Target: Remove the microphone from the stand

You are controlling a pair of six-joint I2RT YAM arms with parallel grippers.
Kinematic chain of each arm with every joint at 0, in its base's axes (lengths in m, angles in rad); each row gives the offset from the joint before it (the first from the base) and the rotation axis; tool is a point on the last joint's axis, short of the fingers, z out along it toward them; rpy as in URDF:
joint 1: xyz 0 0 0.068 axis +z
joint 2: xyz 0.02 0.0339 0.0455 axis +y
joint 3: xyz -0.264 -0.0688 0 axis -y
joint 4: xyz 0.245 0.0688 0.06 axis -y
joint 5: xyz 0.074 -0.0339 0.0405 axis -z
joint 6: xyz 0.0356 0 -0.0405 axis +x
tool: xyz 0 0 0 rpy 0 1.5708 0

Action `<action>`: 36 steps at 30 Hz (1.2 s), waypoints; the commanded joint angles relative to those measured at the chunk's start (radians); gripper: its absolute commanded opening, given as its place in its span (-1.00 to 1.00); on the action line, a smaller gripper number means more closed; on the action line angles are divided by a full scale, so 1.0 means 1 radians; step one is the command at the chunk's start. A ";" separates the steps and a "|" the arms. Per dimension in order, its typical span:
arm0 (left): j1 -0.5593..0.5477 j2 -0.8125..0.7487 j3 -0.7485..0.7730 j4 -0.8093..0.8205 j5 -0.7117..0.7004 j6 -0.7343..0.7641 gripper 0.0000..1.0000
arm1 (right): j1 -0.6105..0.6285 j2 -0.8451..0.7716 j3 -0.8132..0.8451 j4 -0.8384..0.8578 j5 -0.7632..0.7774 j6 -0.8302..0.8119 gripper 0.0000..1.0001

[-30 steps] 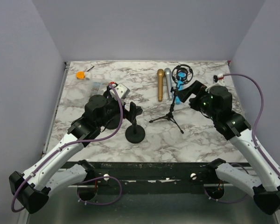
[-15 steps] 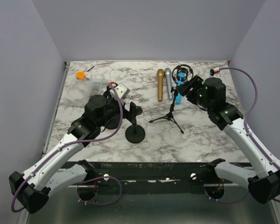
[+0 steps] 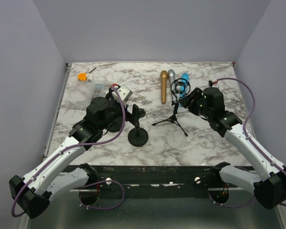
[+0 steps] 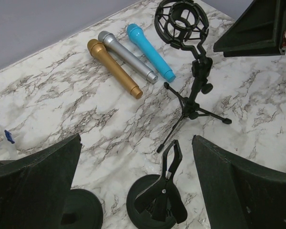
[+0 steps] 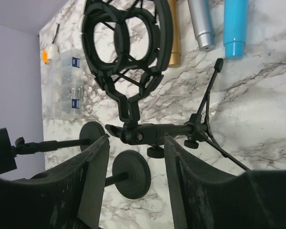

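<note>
A blue microphone [image 4: 150, 52] lies flat on the marble table beside a silver one [image 4: 127, 56] and a gold one [image 4: 114, 68]. It also shows in the top view [image 3: 184, 77] and the right wrist view [image 5: 234, 26]. The black tripod stand [image 4: 193, 102] carries an empty ring-shaped shock mount [image 5: 126, 36]. My right gripper [image 5: 136, 143] is open, its fingers either side of the stand's neck joint [image 5: 148, 133]. It sits just right of the mount in the top view [image 3: 186, 98]. My left gripper [image 4: 136, 138] is open and empty above a round-base clip stand [image 4: 164, 191].
A second round black base [image 5: 91, 133] stands left of the clip stand's base [image 3: 137, 137]. A clear parts box [image 5: 69, 83] and an orange object [image 3: 81, 76] lie at the table's far left. A white connector [image 3: 125, 91] lies behind my left arm.
My right gripper has moved left and closed in round the stand's neck. The shock mount has swung nearer, uncovering the blue microphone's head. The left arm has not moved.
</note>
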 commanded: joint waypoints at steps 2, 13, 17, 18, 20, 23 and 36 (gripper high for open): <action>-0.004 -0.007 0.022 -0.008 0.022 -0.005 0.97 | -0.005 -0.020 -0.021 -0.016 -0.022 0.000 0.02; -0.004 -0.039 0.000 0.023 0.015 -0.004 0.97 | -0.005 -0.045 0.085 -0.147 0.120 -0.158 0.42; -0.004 -0.117 -0.043 0.085 0.003 0.020 0.97 | -0.005 -0.110 0.117 -0.159 0.154 -0.243 0.74; -0.004 -0.137 -0.052 0.100 -0.003 0.027 0.97 | -0.005 -0.127 0.128 -0.160 0.162 -0.262 0.81; -0.005 -0.187 -0.074 0.118 -0.027 0.033 0.97 | -0.004 -0.161 0.150 -0.164 0.181 -0.308 0.94; -0.004 -0.277 -0.091 0.165 -0.065 0.018 0.97 | -0.004 -0.219 0.188 -0.164 0.198 -0.370 1.00; -0.003 -0.693 0.027 -0.017 -0.247 0.016 0.97 | -0.004 -0.481 0.277 -0.140 0.343 -0.523 1.00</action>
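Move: The right hand's half-closed fingers are at the tripod stand's neck; its empty ring mount sits about 5 cm ahead, 2 cm left and 3 cm higher. The removed blue microphone lies some 18 cm ahead and 14 cm below; the silver one is about 21 cm ahead, 5 cm left, at the same height as the blue. From the left hand, the ring is roughly 14 cm ahead, 19 cm right and 3 cm lower, with a round-base stand's middle nearly straight below, 12 cm down. Up, to its right and back, the right hand withdraws from the tripod stand after barely a centimetre of sinking, opening its fingers from half to fully wide and ending about 20 cm higher with its fingertips pitched up some 35 degrees. The left hand, still empty and open, waits, then rises, swings left and draws back from over the round-base stand, also tipping its fingers up. ##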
